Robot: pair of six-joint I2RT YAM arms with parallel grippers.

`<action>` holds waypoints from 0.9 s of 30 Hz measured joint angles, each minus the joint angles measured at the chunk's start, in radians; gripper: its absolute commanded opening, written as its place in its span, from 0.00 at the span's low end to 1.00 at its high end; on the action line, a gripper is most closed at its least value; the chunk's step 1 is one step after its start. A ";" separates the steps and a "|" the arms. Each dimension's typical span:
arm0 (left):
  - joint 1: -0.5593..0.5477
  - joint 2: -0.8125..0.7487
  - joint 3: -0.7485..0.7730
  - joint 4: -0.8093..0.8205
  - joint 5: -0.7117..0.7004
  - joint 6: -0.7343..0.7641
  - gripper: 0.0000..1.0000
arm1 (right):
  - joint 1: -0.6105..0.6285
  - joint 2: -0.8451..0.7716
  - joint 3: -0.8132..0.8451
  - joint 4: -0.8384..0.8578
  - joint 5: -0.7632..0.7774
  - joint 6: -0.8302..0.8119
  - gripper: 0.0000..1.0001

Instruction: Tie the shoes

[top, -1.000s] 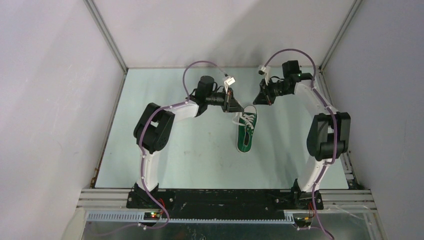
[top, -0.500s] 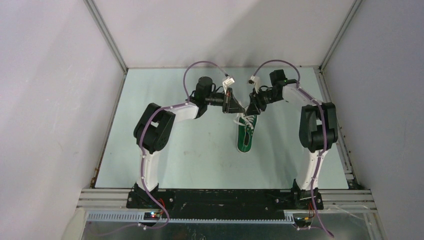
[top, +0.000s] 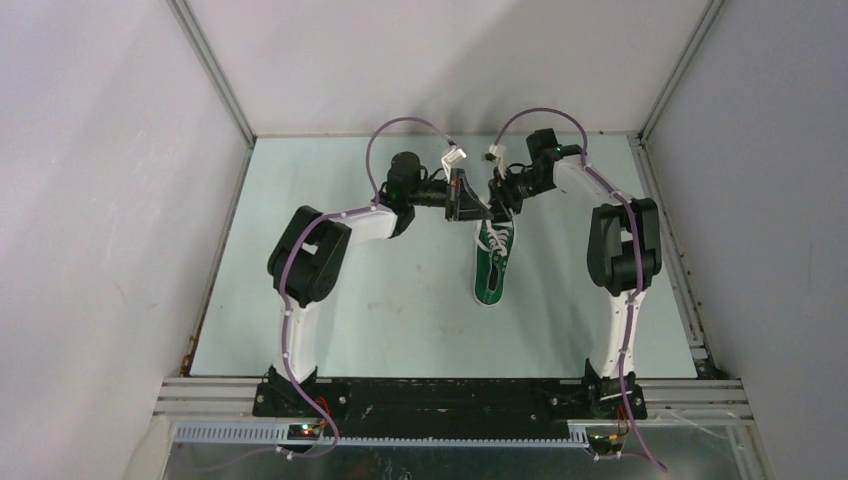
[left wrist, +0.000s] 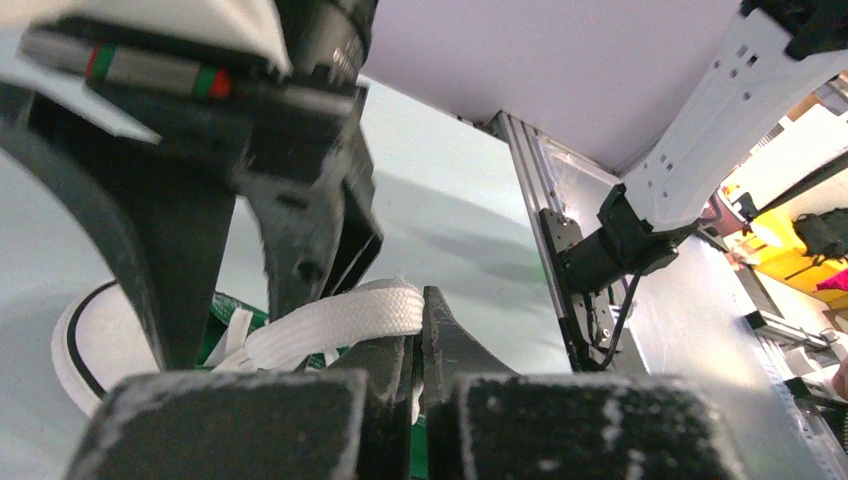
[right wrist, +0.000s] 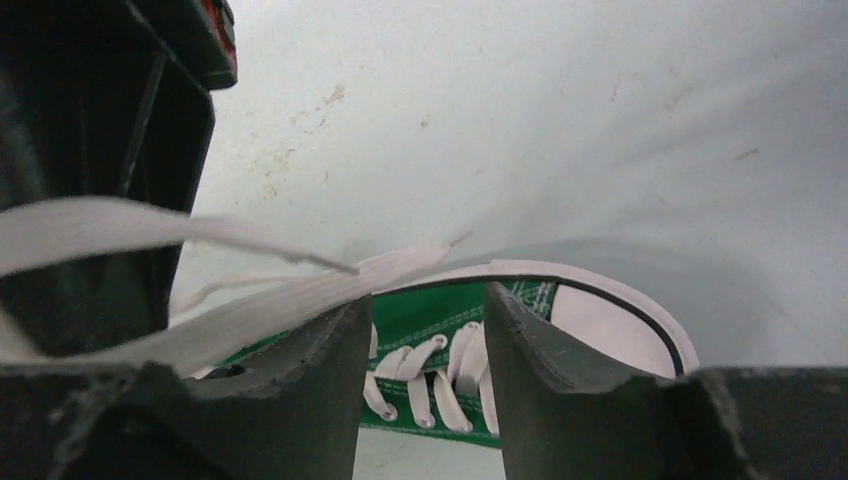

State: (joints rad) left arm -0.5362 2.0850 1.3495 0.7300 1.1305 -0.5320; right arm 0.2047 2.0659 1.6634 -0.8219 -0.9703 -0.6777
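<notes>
A small green shoe (top: 492,268) with a white toe cap lies mid-table, toe toward the back. My left gripper (top: 478,211) hangs over the toe end, shut on a flat white lace (left wrist: 340,318) that runs from its jaws down to the shoe (left wrist: 95,345). Right beside it, my right gripper (top: 497,209) stands open above the laced front of the shoe (right wrist: 610,322). Between its fingers (right wrist: 325,350) I see the green shoe front and its white laces below. A lace (right wrist: 250,310) drapes across the top of its left finger. Near the left gripper (left wrist: 420,300), the right arm's dark fingers (left wrist: 300,230) show.
The pale green table top (top: 380,300) carries faint stains (right wrist: 300,130). White walls close in the left, back and right. A metal frame rail (left wrist: 540,200) runs along the table's right edge, and both arm bases sit on the near rail (top: 450,398).
My right arm swung left from the back right to meet the left gripper over the shoe's toe, and its jaws went from shut to open. The left gripper rose a little, holding the lace.
</notes>
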 measured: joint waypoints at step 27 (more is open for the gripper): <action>-0.008 0.029 0.012 -0.117 0.018 0.110 0.00 | -0.158 -0.361 -0.327 0.070 -0.037 0.185 0.02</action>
State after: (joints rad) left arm -0.5442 2.1139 1.3617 0.6125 1.1488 -0.4221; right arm 0.0471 1.7050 1.3365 -0.7517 -1.0073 -0.4927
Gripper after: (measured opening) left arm 0.009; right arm 0.007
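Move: The loose lace tips stick out forward from the left fingers, which still hold the lace; the nearest tip is about 2 cm to the left of the open right hand, level and straight ahead at 0. From the right hand, the shoe's middle lies roughly 6 cm back, 1 cm right and 7 cm below, and the left fingertips 4 cm back, 2 cm left, 4 cm above. From the left hand that tip is about 4 cm forward, 0 sideways, 4 cm lower. At the loose lace tips beside the left fingers, the right hand edges about 1.5 cm left and shuts fully, then pulls off to the right by some 7 cm, climbing and drawing back about 5 cm each, fingers closed, turning some 15 degrees clockwise. The left hand keeps its pinch on the lace, rises slightly, then sinks about 3 cm. ##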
